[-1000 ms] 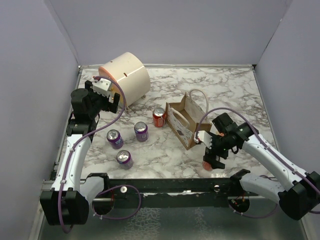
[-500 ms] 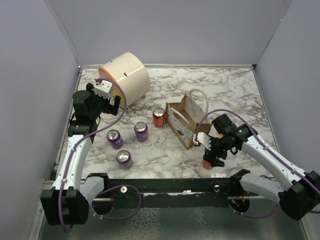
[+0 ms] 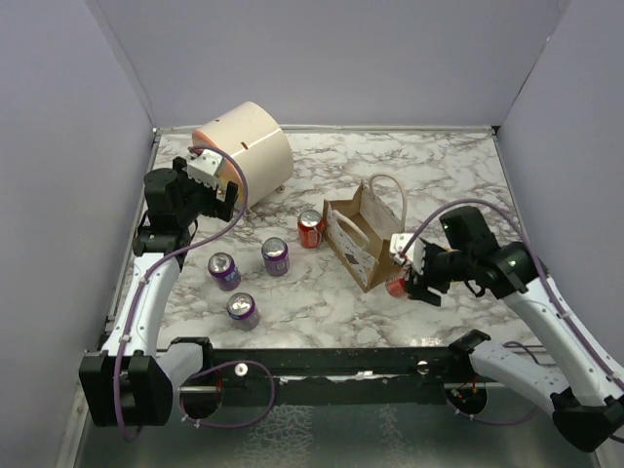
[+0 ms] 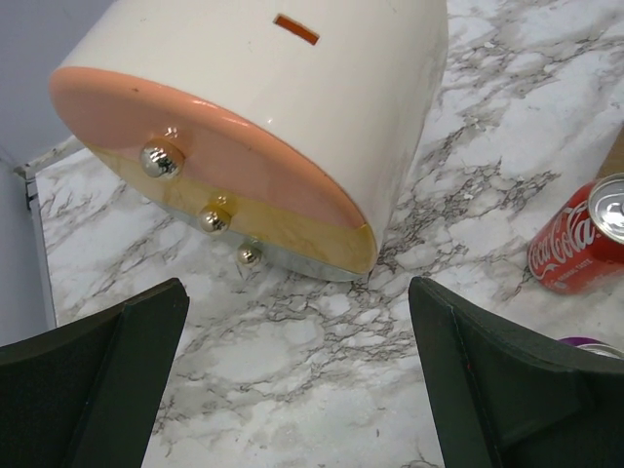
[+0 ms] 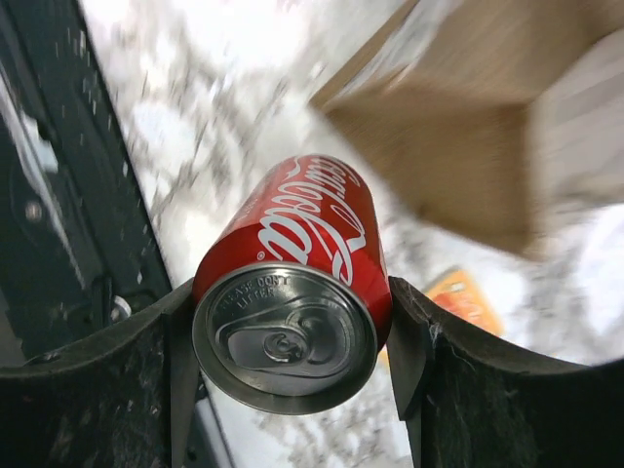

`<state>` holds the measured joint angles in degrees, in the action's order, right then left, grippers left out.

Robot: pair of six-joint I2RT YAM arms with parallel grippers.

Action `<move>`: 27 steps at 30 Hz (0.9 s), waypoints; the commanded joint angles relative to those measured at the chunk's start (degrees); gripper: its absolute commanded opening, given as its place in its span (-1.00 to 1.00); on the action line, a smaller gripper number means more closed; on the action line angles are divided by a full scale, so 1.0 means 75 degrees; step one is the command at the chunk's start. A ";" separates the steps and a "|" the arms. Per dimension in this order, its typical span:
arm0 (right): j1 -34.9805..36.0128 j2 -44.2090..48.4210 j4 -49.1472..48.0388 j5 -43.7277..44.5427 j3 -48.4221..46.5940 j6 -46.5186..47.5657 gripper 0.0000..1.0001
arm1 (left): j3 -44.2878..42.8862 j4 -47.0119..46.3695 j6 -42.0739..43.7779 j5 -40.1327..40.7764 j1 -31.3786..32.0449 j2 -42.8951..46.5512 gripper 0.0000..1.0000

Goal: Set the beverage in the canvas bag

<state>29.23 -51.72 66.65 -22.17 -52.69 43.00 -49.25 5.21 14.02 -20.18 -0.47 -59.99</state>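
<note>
A red Coca-Cola can (image 5: pixel 292 283), the beverage, is held tilted between the pads of my right gripper (image 5: pixel 288 341), which is shut on it. From above, the can (image 3: pixel 395 286) and the right gripper (image 3: pixel 405 283) hang just off the near right corner of the canvas bag (image 3: pixel 356 234). The bag is a tan box with rope handles, open at the top, and it shows blurred behind the can (image 5: pixel 468 146). My left gripper (image 3: pixel 222 195) stands open over bare marble (image 4: pixel 297 380), in front of the cream cylinder.
A large cream cylinder (image 3: pixel 249 151) with a peach base (image 4: pixel 224 156) lies on its side at the back left. A second red can (image 3: pixel 310 229) stands left of the bag. Three purple cans (image 3: pixel 276 255) stand at mid-left. Grey walls enclose the marble table.
My right gripper has closed on the red can near the front edge and lifted it up toward the bag's near corner. The left arm has shifted only slightly.
</note>
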 commanded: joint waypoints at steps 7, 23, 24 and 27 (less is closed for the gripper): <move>-0.0054 -0.0613 -0.1426 -0.0145 -0.3434 -0.1331 -0.82 | -0.1272 0.1486 0.1096 -0.1658 0.1285 -0.0771 0.98; -0.0060 -0.3337 -0.3332 0.0719 -0.4064 -0.2805 -0.98 | -0.2825 0.2466 0.2635 -0.3100 0.3535 -0.2304 0.96; -0.0056 -0.3390 -0.3378 0.0784 -0.3985 -0.2930 -0.98 | -0.2956 0.2455 0.2662 -0.3107 0.3702 -0.2427 0.94; -0.0054 -0.3321 -0.3518 0.1008 -0.3635 -0.3255 -0.98 | -0.3425 0.2422 0.2681 -0.3021 0.4177 -0.2905 0.80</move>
<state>29.12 -78.28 47.79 -17.19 -79.70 23.07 -70.41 22.81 31.44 -40.10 27.05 -78.48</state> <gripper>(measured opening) 0.662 0.946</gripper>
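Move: The open bag's middle lies about 16 cm ahead of my right hand, 7 cm to its left and 8 cm lower; this hand already holds a red can clear of the table. The other red can stands some 20 cm ahead and 20 cm left of it, the orange card 13 cm ahead and 14 cm right. From my empty left hand the bag is roughly 33 cm right, 5 cm back and 18 cm down. The red can by the bag is about 20 cm right and 3 cm back, the middle purple can 10 cm right and 10 cm back. Keeping my right grip on the red can, I lift it some 15 cm while reaching forward and left, then sink about 6 cm towards the bag's mouth between the handles, the hand turning a little clockwise. Meanwhile my left hand, fingers still open, sweeps some 21 cm right and a bit back, high over the can beside the bag, swinging about 50 degrees clockwise to face the bag. ##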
